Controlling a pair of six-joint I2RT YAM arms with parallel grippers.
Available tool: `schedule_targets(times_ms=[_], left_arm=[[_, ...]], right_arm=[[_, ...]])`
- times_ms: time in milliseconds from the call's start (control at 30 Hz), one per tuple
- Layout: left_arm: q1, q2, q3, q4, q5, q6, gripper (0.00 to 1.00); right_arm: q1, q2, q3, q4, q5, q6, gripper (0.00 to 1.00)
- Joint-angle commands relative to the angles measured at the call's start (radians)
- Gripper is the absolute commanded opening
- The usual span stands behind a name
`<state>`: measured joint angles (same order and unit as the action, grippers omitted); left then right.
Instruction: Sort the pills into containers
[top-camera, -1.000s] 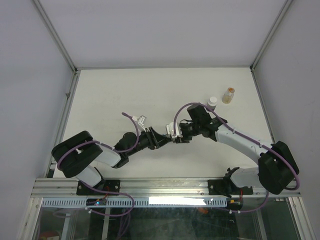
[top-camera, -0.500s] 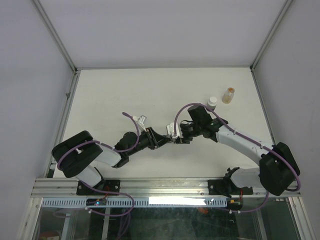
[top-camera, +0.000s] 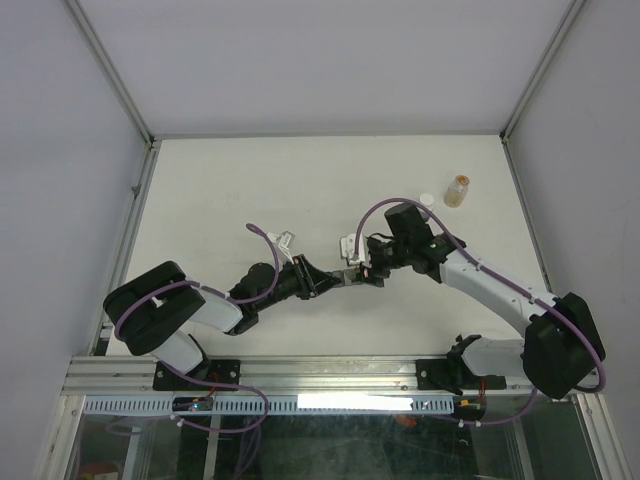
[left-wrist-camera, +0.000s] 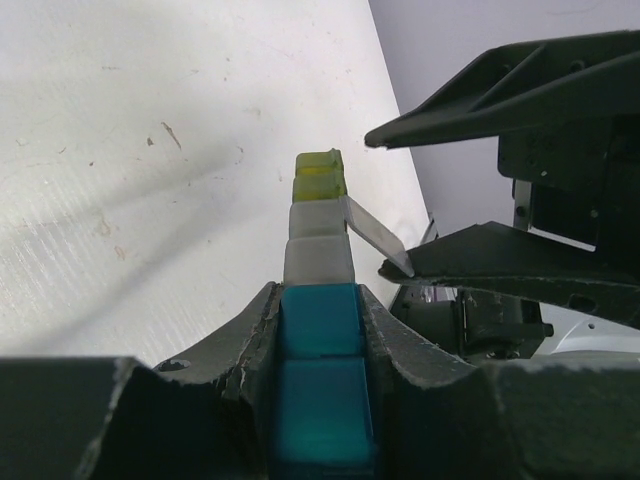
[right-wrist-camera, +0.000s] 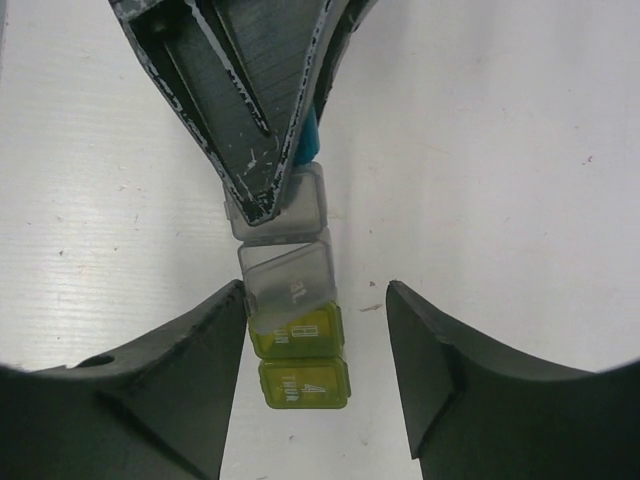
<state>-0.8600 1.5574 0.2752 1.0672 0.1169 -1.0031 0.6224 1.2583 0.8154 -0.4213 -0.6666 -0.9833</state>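
Observation:
The containers (left-wrist-camera: 318, 250) are a joined strip of small square compartments running teal, grey, then yellow-green. My left gripper (left-wrist-camera: 318, 300) is shut on the teal end, holding the strip well above the table. One grey lid (left-wrist-camera: 372, 232) stands flipped up. In the right wrist view the yellow-green end (right-wrist-camera: 298, 362) lies between the spread fingers of my right gripper (right-wrist-camera: 315, 300), which is open; its left finger (right-wrist-camera: 205, 350) sits against the strip's edge. From above, left gripper (top-camera: 338, 277) and right gripper (top-camera: 362, 268) meet at the strip (top-camera: 350, 273). No pills are in view.
A white-capped bottle (top-camera: 427, 200) stands behind the right arm, partly hidden by it. A small amber bottle (top-camera: 459, 189) stands just right of it near the table's back right. The table (top-camera: 230, 190) has metal rails along its edges.
My left gripper has shut on the teal end of the strip. My right gripper has opened wider and its arm has shifted slightly right and back.

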Motion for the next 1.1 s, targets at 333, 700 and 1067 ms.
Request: schedule_targets(times_ms=[333, 700, 1067], left_arm=[[0.004, -0.034, 0.019, 0.033, 0.060, 0.018, 0.00], [0.003, -0.017, 0.041, 0.020, 0.103, 0.049, 0.00], [0.004, -0.025, 0.042, 0.008, 0.120, 0.077, 0.00]], right_arm=[[-0.038, -0.023, 0.055, 0.138, 0.062, 0.197, 0.50], [-0.052, 0.078, 0.121, 0.017, -0.100, 0.212, 0.31], [-0.103, 0.101, 0.147, -0.127, -0.285, 0.108, 0.12]])
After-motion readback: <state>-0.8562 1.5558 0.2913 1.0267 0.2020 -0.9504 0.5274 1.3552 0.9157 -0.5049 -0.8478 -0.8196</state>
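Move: Just off the right fingertips, about 1 cm back, 1 cm left and 1 cm below, is the half-raised lid of the far clear compartment. The green compartments sit around 3 cm to the right, 2 cm back and 3 cm below that hand; the near clear one is roughly 4 cm left, 1 cm back and 3 cm below. From the left hand, the lid lies some 6 cm right, 2 cm ahead and 1 cm above. Looping out and over the lid, the right hand goes forward and up by about 2.5 cm and 2 cm, dips and comes back towards the lid, then climbs slightly, its wrist rolling some 15 degrees. The wide-open fingers close on the way and pinch the lid's free edge at their tips. The left hand keeps its grip on the teal end, easing back 1 cm. ##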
